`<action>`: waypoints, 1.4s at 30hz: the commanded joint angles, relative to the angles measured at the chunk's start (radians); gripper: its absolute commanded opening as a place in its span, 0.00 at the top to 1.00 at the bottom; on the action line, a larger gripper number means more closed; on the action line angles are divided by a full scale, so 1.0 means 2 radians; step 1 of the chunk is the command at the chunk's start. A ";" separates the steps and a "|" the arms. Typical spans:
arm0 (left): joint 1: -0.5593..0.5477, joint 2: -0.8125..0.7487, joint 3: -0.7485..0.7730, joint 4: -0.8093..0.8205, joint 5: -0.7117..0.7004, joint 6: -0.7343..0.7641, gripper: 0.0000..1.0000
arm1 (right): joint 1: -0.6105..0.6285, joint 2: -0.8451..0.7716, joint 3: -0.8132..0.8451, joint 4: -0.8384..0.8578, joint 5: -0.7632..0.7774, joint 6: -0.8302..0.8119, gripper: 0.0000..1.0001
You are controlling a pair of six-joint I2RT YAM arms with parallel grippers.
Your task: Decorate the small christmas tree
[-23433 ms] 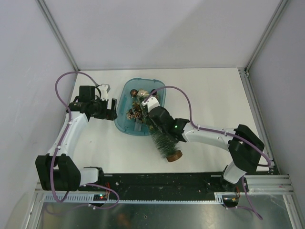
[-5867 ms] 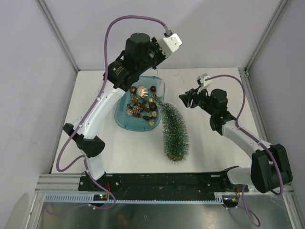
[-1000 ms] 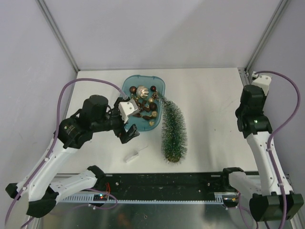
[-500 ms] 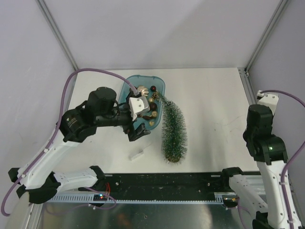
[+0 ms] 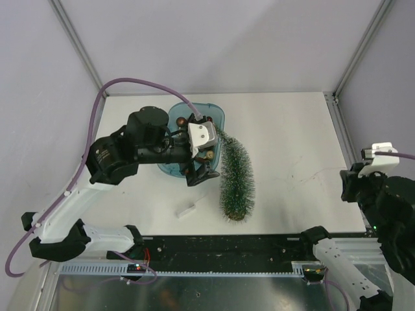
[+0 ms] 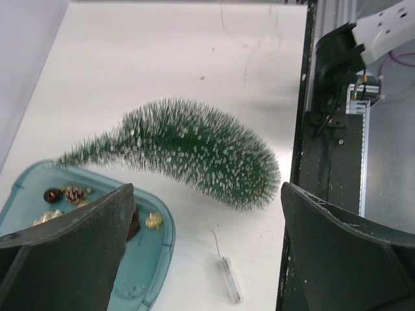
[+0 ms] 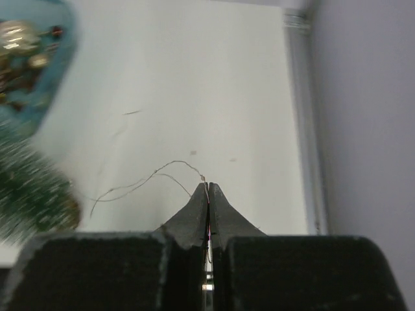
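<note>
The small christmas tree (image 5: 237, 175) lies on its side on the white table, its tip at the teal tray (image 5: 217, 115) and its base toward the near edge. In the left wrist view the tree (image 6: 188, 149) lies ahead of my open left gripper (image 6: 206, 192), which hovers above the tray's right rim (image 6: 170, 240) with nothing between its fingers. My right gripper (image 7: 207, 186) is shut on a thin wire (image 7: 146, 180) that trails left toward the blurred tree (image 7: 29, 194). From above, that gripper (image 5: 349, 186) is high at the right edge.
A small clear battery box (image 5: 188, 208) with a wire tail lies on the table left of the tree's base, also seen as the box (image 6: 230, 288) below my left fingers. Gold and brown ornaments and a pinecone (image 6: 74, 193) sit in the tray. The black rail (image 5: 227, 246) runs along the near edge.
My left arm has swung right across the tray toward the tree, still open. My right arm has drawn back to the near right corner with the wire, and the battery box slid slightly right.
</note>
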 commanded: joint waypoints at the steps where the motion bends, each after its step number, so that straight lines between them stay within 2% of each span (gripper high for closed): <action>1: -0.040 0.022 0.061 0.001 -0.018 0.009 0.00 | 0.016 -0.006 0.023 -0.042 -0.206 -0.020 1.00; 9: -0.156 0.079 0.119 -0.005 -0.085 0.042 0.00 | 0.023 0.018 0.076 -0.079 -0.369 0.024 1.00; 15: -0.214 0.093 0.087 -0.002 -0.106 0.057 0.00 | 0.015 0.021 0.084 -0.118 -0.438 0.089 1.00; 24: -0.282 0.102 0.066 -0.002 -0.134 0.072 0.00 | 0.009 -0.025 0.007 -0.112 -0.548 0.146 1.00; 31: -0.296 0.098 0.039 -0.002 -0.127 0.064 0.00 | 0.011 -0.056 -0.042 -0.093 -0.603 0.183 1.00; 42: -0.301 0.073 -0.080 -0.003 -0.093 0.034 0.00 | -0.022 -0.072 -0.058 -0.063 -0.639 0.206 1.00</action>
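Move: The light wire is pinched in the right fingers. Its loose stretch trails roughly 8 cm to that hand's left, about 26 cm to the left hand's right and a little ahead. From the left hand the christmas tree's middle is some 12 cm ahead, 8 cm right and 34 cm below, and the battery box about 10 cm left, nearly level and 38 cm below. From the right hand the tree is about 14 cm ahead, 26 cm left and 32 cm below. The light wire stays pinched in the shut right fingers as that hand carries it some 17 cm left and 14 cm back, swinging its fingers counter-clockwise and rolling, until they face the left gripper. The left hand, jaws kept wide open, comes back and right past the tree's foot, rising slightly first, then sinks, mostly at the end, towards the loose wire beyond the near table edge, turning clockwise. ##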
